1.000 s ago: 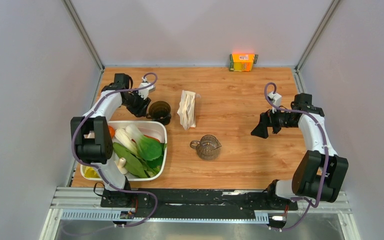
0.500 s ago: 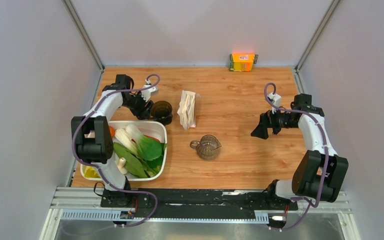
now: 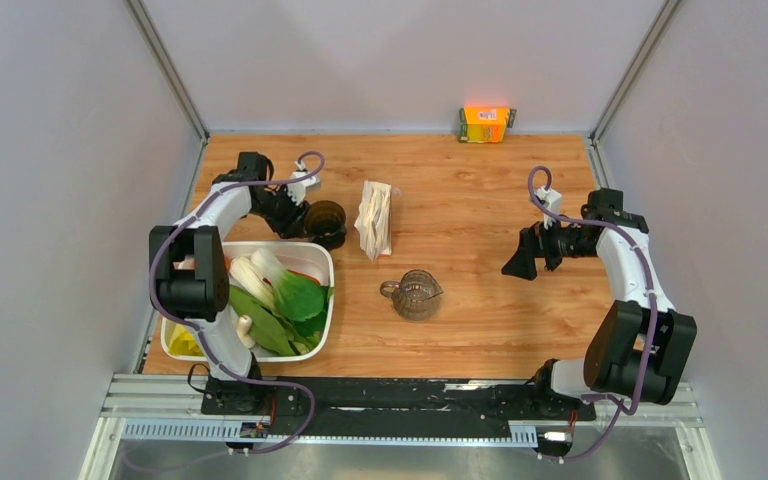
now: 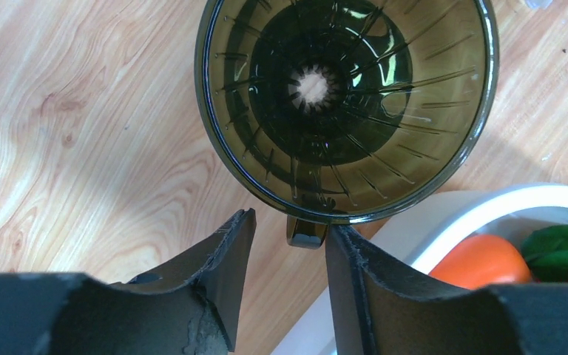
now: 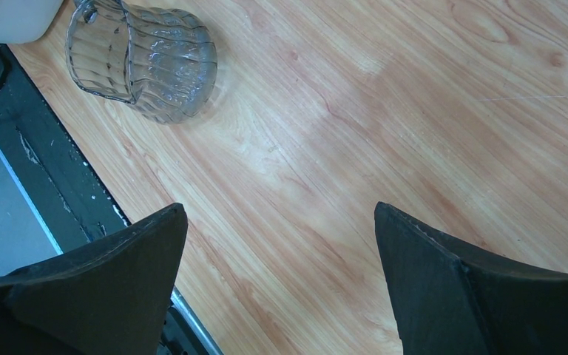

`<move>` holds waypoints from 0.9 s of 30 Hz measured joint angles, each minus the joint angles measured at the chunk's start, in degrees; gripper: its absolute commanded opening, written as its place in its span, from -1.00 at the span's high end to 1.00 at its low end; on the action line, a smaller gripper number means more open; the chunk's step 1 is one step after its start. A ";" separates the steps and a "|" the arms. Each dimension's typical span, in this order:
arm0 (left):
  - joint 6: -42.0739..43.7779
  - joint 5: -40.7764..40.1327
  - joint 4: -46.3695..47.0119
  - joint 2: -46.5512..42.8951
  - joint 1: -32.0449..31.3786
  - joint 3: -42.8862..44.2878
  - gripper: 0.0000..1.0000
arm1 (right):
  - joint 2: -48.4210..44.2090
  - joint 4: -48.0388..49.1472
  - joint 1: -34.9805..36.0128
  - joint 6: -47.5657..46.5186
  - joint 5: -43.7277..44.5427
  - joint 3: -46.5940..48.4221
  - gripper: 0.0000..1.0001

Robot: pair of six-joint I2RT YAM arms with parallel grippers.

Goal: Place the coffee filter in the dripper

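Observation:
The dripper [image 3: 322,221], a dark see-through ribbed funnel cup, stands upright on the wood just behind the white tub. In the left wrist view the dripper [image 4: 347,103] is empty, and its small dark handle [image 4: 308,233] points toward me. My left gripper [image 3: 296,211] [image 4: 292,222] is open, with that handle between its fingertips. The right fingertip is against the handle and the left one stands apart from it. No single coffee filter is in view. My right gripper [image 3: 518,262] [image 5: 281,209] hangs wide open over bare wood at the right.
A clear-wrapped packet of cream filters [image 3: 375,218] lies right of the dripper. A glass jug [image 3: 417,294] [image 5: 144,63] stands mid-table. The white tub [image 3: 305,246] [image 4: 451,214] holds greens and an orange vegetable [image 4: 481,259]. An orange box [image 3: 486,124] sits at the back wall.
My left gripper has slid a little right, closing up on the dripper's handle, and its jaws have narrowed slightly. The right arm has not moved.

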 measured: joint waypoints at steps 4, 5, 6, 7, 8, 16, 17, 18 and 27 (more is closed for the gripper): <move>-0.42 0.00 1.25 1.51 -0.33 0.00 0.15 | 0.00 -0.28 0.00 -0.15 0.00 0.00 -1.00; -0.70 0.04 1.64 1.81 -0.37 0.00 0.17 | 0.00 -0.39 0.00 -0.17 0.00 0.00 -1.00; -0.94 0.07 1.95 2.01 -0.37 0.00 0.20 | 0.02 -0.52 0.00 -0.20 0.00 0.00 -1.00; -1.20 0.07 2.23 2.16 -0.37 0.00 0.22 | 0.04 -0.68 0.00 -0.22 -0.02 0.00 -1.00; -1.49 0.09 2.60 2.27 -0.37 0.00 0.26 | 0.09 -0.81 0.00 -0.22 -0.02 0.00 -1.00; -3.15 1.40 6.25 2.32 -0.39 -0.85 0.79 | 0.26 -1.22 0.00 -0.35 -0.02 0.00 -1.00; -3.37 1.46 6.49 2.32 -0.39 -0.87 0.89 | 0.26 -1.22 0.00 -0.35 0.00 0.00 -1.00; -3.63 1.49 6.69 2.32 -0.31 -0.87 0.92 | 0.26 -1.22 0.00 -0.35 0.00 0.00 -1.00; -0.66 1.60 -1.51 0.52 2.51 4.87 1.00 | 0.98 -3.02 0.00 -1.03 -0.09 0.13 -1.00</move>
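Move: Just off the left fingertips, whose open jaws straddle its handle, the dripper has its middle about 4 cm ahead, 5 cm to the right and 2 cm lower. From this hand the vegetable tray lies some 14 cm back and 8 cm to the left, the bag of coffee filters about 4 cm ahead and 17 cm right, and the carafe 12 cm back and 25 cm right. For the right hand, the dripper is roughly 13 cm ahead, 41 cm left and 8 cm lower. Sinking about 1 cm and easing a little forward onto the dripper's handle, the left hand closes its half-open fingers until they pinch the handle from both sides. With that grip kept, the hand then rises some 3 cm and drifts about 2 cm to its left, the wrist barely turning. ##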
